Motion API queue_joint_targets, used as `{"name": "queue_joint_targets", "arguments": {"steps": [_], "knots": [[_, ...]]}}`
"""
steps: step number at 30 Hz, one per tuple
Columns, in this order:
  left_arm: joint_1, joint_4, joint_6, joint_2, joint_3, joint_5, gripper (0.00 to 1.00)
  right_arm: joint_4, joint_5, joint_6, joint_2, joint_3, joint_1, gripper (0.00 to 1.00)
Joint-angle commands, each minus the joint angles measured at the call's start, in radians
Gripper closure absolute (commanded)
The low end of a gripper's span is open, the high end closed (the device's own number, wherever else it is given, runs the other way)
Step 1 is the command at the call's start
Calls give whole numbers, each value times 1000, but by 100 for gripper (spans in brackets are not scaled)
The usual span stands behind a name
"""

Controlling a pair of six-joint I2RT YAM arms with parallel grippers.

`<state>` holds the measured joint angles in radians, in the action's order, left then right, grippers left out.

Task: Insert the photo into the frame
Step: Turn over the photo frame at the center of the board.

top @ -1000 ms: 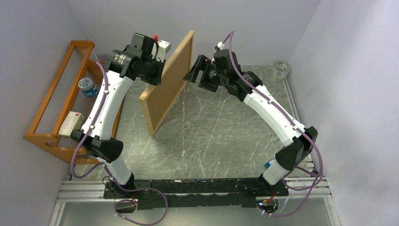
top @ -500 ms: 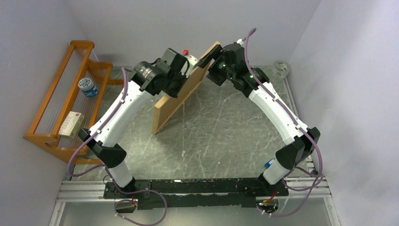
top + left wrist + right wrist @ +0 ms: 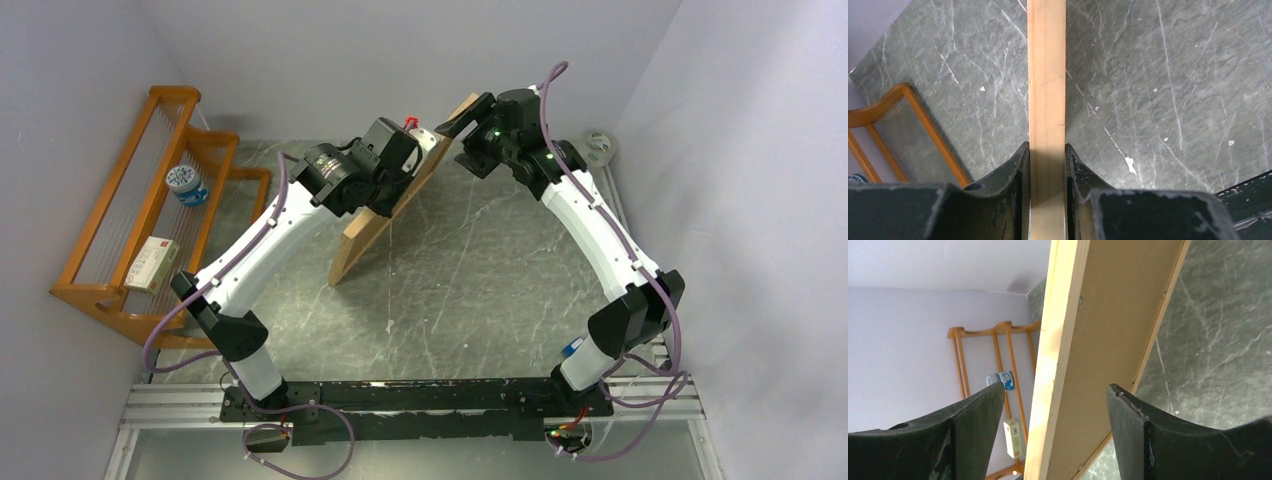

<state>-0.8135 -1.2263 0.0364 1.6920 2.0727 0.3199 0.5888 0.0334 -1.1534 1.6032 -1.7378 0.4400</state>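
Observation:
The frame [image 3: 362,240], light wood with a brown backing panel set in it, stands tilted on edge on the table. My left gripper [image 3: 408,160] is shut on its thin wooden edge [image 3: 1047,75], one finger on each side [image 3: 1047,150]. My right gripper [image 3: 462,115] is open at the frame's far top corner. In the right wrist view its fingers straddle the frame's rail and backing [image 3: 1108,340] with a gap on both sides [image 3: 1055,390]. The photo is not in view.
An orange wooden rack [image 3: 120,200] stands at the left wall, holding a blue-and-white jar [image 3: 186,183] and a small white box [image 3: 152,263]. A roll of tape [image 3: 598,147] lies at the far right corner. Walls close in on three sides.
The left arm has carried the frame to the right, towards the table's middle. The right gripper has swung up and over to the frame's top corner, and its open fingers now straddle the edge.

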Motion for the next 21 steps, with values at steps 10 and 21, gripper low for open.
{"name": "queue_joint_targets", "arguments": {"steps": [10, 21], "knots": [[-46, 104, 29, -41, -93, -148, 79, 14, 134, 40, 95, -101, 3, 29], [-47, 138, 16, -94, -172, -306, 38, 11, 152, 85, 52, -38, -18, 73]]}}
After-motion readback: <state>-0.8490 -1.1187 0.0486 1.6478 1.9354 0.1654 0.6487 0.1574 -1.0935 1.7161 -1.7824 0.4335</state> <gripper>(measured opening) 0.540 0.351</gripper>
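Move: My left hand already pinches the upper edge of the photo frame, which stands on edge leaning right. The frame's near upper corner is about 4 cm back and 5 cm left of this hand, level with it. My open right hand hovers over the farther part of that edge, which lies about 2 cm left and 4 cm below. From the right hand, the edge's far corner is some 6 cm ahead, 2 cm right and 2 cm lower. I sink my right hand about 4 cm onto the far part of the frame's upper edge, shifting some 2 cm left, and close its fingers around the wood. As they close, my left hand opens its pinch and eases off right, back and down, about 5 cm in all, its fingers still straddling the edge. ##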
